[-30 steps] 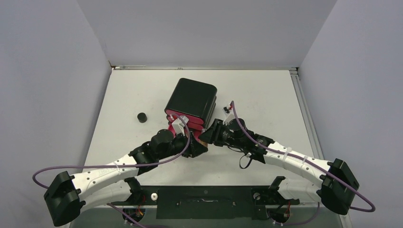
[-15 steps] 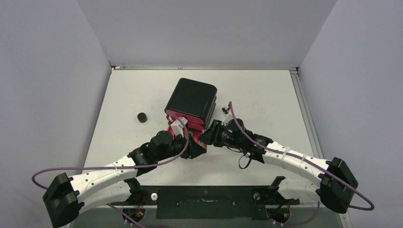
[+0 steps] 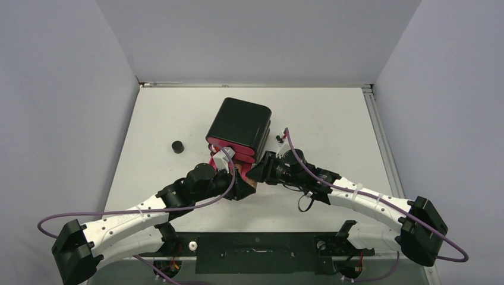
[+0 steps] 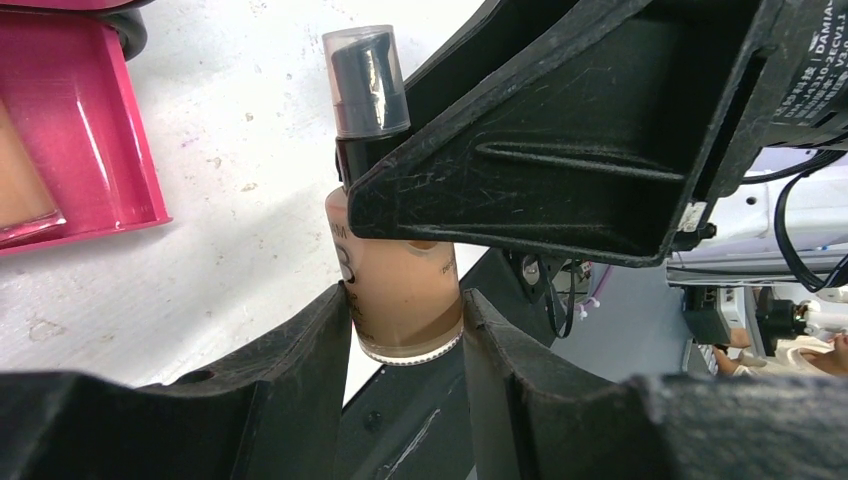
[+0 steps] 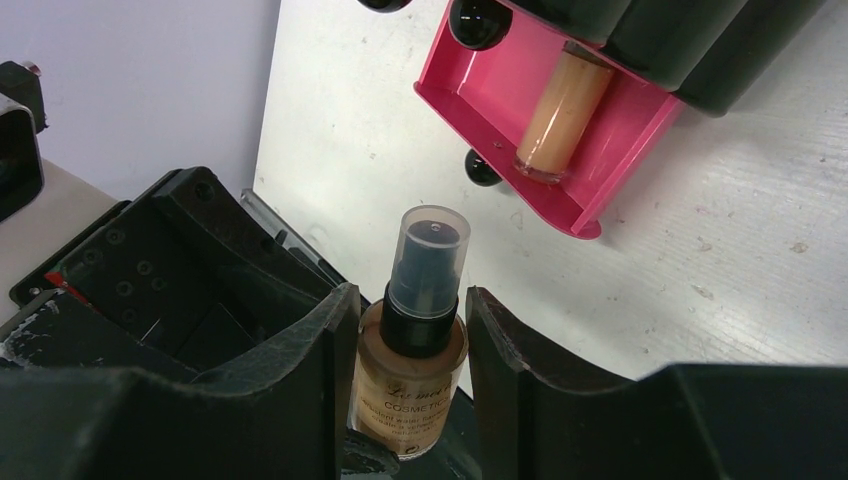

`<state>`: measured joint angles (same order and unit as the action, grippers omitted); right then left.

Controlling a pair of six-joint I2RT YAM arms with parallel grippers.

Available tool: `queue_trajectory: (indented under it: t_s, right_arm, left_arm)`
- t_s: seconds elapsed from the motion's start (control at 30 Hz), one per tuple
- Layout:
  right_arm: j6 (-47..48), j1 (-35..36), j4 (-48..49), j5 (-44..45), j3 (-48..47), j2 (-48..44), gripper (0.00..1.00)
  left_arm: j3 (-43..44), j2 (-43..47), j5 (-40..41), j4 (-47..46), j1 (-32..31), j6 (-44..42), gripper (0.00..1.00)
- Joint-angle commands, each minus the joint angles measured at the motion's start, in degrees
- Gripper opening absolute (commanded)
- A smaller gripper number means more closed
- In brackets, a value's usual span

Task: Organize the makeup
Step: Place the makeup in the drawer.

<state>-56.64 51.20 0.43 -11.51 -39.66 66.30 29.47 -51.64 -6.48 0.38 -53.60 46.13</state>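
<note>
A tan foundation bottle (image 5: 415,370) with a black pump under a clear cap hangs over the table in front of the cabinet, between both grippers. My right gripper (image 5: 410,300) is shut on its upper body, the cap pointing toward the pink drawer (image 5: 640,130). My left gripper (image 4: 405,300) is shut on the bottle (image 4: 400,290) near its base, both fingers against the glass. From above the two grippers meet at the bottle (image 3: 252,176). A tan tube (image 5: 555,110) lies in the open drawer. A small black round jar (image 3: 177,146) stands alone at the left.
The big black cabinet (image 3: 241,124) stands mid-table with its pink drawers facing the arms, the lowest one pulled out (image 3: 229,155). A small dark part of my right gripper shows just right of the cabinet. The black base plate (image 3: 255,252) runs along the near edge.
My left gripper has closed in on the bottle's base. Both arms have shifted slightly to the left, and the right gripper has kept its hold.
</note>
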Motion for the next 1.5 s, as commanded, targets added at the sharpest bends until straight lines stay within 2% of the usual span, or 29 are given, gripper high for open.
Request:
queue_trajectory:
  t_s: [0.0,0.8,1.03,1.47]
  right_arm:
    - [-0.66,0.73,3.85,-0.71,-2.09,-0.65,0.34]
    - [-0.5,1.53,5.11,-0.13,-2.35,0.09,0.4]
    - [-0.16,1.53,4.54,0.21,-2.62,-0.1,0.57]
    - [0.19,1.51,1.05,3.55,-2.67,-1.45,0.83]
  left_arm:
    - [3.65,1.04,1.91,5.07,0.08,-3.69,0.02]
    - [4.54,2.4,2.42,7.26,0.08,-5.34,0.0]
    - [4.19,2.59,1.77,7.18,0.08,-5.65,0.0]
    - [4.1,2.85,1.91,7.87,0.08,-5.72,0.0]
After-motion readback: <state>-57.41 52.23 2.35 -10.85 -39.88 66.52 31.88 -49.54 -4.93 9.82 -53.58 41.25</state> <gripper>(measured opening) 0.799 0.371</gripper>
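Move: Both grippers already hold the foundation bottle, the left on its lower body and the right nearer its neck. From the left gripper the open pink drawer lies about 7 cm ahead, 7 cm to the left and 11 cm below, with the bottle already in it some 2 cm right of its middle; the makeup box is about 20 cm ahead and 4 cm left. For the right gripper the drawer is roughly 6 cm ahead, 7 cm left and 12 cm below. Keep the left gripper shut on the foundation bottle's body and carry the bottle, with the right still clasping it, about 1 cm left and slightly up. Then hold the right arm nearly still and spread its fingers wide to let go of the bottle, while the left eases nearly another centimetre left and 1 cm down towards the drawer, its left side rolling up some 5 degrees overall. ##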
